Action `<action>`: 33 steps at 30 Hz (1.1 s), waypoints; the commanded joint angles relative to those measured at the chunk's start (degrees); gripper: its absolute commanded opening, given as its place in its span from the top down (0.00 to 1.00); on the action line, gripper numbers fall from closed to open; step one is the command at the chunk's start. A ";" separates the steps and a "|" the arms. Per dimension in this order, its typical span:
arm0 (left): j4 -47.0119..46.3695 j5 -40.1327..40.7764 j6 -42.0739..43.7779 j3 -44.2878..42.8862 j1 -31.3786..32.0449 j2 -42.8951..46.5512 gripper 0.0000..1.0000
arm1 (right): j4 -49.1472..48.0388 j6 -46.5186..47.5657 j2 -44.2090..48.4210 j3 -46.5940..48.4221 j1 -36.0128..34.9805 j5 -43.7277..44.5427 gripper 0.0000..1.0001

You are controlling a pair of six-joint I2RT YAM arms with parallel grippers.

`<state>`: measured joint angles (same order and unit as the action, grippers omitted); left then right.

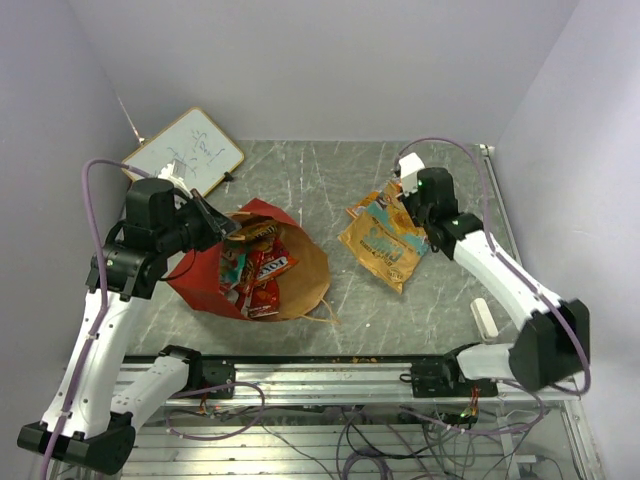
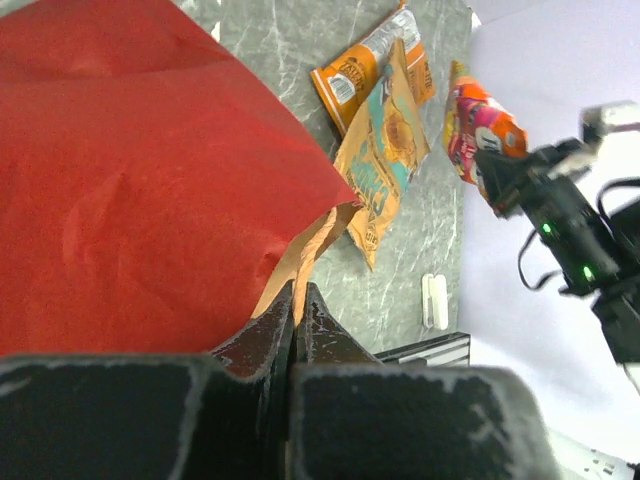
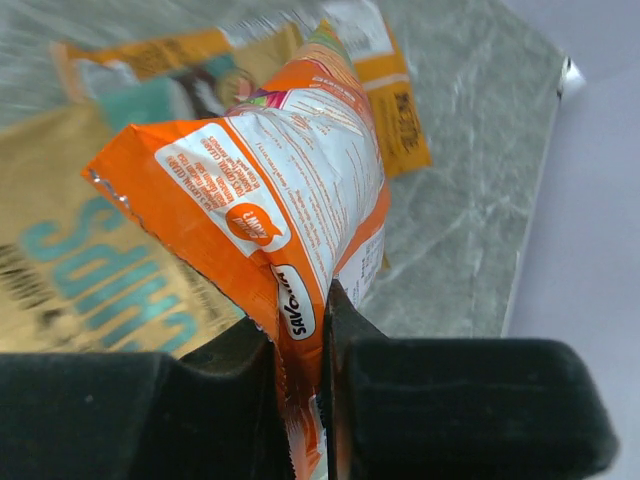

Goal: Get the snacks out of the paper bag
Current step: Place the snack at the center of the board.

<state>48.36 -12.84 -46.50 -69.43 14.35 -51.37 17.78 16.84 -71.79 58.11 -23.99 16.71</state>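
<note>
The paper bag (image 1: 300, 270) lies on its side at the left, red outside (image 2: 130, 200), brown inside. Several snacks (image 1: 255, 268), red and glossy, show in its mouth. My left gripper (image 1: 230, 228) is shut on the bag's upper rim, a strip of brown paper pinched between its fingertips (image 2: 298, 292). My right gripper (image 3: 300, 305) is shut on the edge of an orange packet (image 3: 290, 180), holding it above the table at the right (image 2: 480, 125). Below it lie a tan packet with teal print (image 1: 385, 248) (image 2: 385, 150) and a flat orange packet (image 2: 355, 75).
A whiteboard (image 1: 185, 152) leans at the back left corner. A small white object (image 1: 485, 318) lies near the right arm's base. The metal rail (image 1: 330, 372) runs along the near edge, and walls close in on three sides.
</note>
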 commanded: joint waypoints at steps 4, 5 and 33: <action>-4.84 -1.44 3.08 -0.43 0.22 0.13 0.93 | -10.32 9.80 -13.16 5.90 6.58 0.67 1.00; -5.10 -1.63 3.08 -0.45 0.23 -0.15 0.93 | -11.31 10.81 -15.07 6.59 6.66 1.58 1.00; -4.43 -4.56 1.82 -2.34 0.24 -0.91 0.93 | -3.92 -4.60 -13.59 3.04 5.16 -20.95 0.30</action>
<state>45.67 -16.21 -44.40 -71.81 14.35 -53.63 13.10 18.46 -93.62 64.42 -18.68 5.58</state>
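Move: The orange snack packet is already pinched in the right hand; the spot for it, on the bags laid out on the board, lies about 13 cm ahead, 3 cm right and 15 cm below. The yellow-orange bag lies there too, roughly 15 cm ahead and 2 cm right, the tan chips bag some 4 cm ahead and 5 cm left. From the left hand, shut on the paper bag's handle, that spot is about 26 cm ahead, 43 cm right and 26 cm lower. The snack packet is carried forward and down by the right hand, about 12 cm out and 10 cm lower, onto the overlap of the chips bag and the yellow-orange bag, the wrist rolling some 15 degrees right-side-down. The fingers then open wide and let go, and the hand rolls level and draws back about 7 cm, drifting left. The left hand keeps the paper bag's handle, rising slightly. ##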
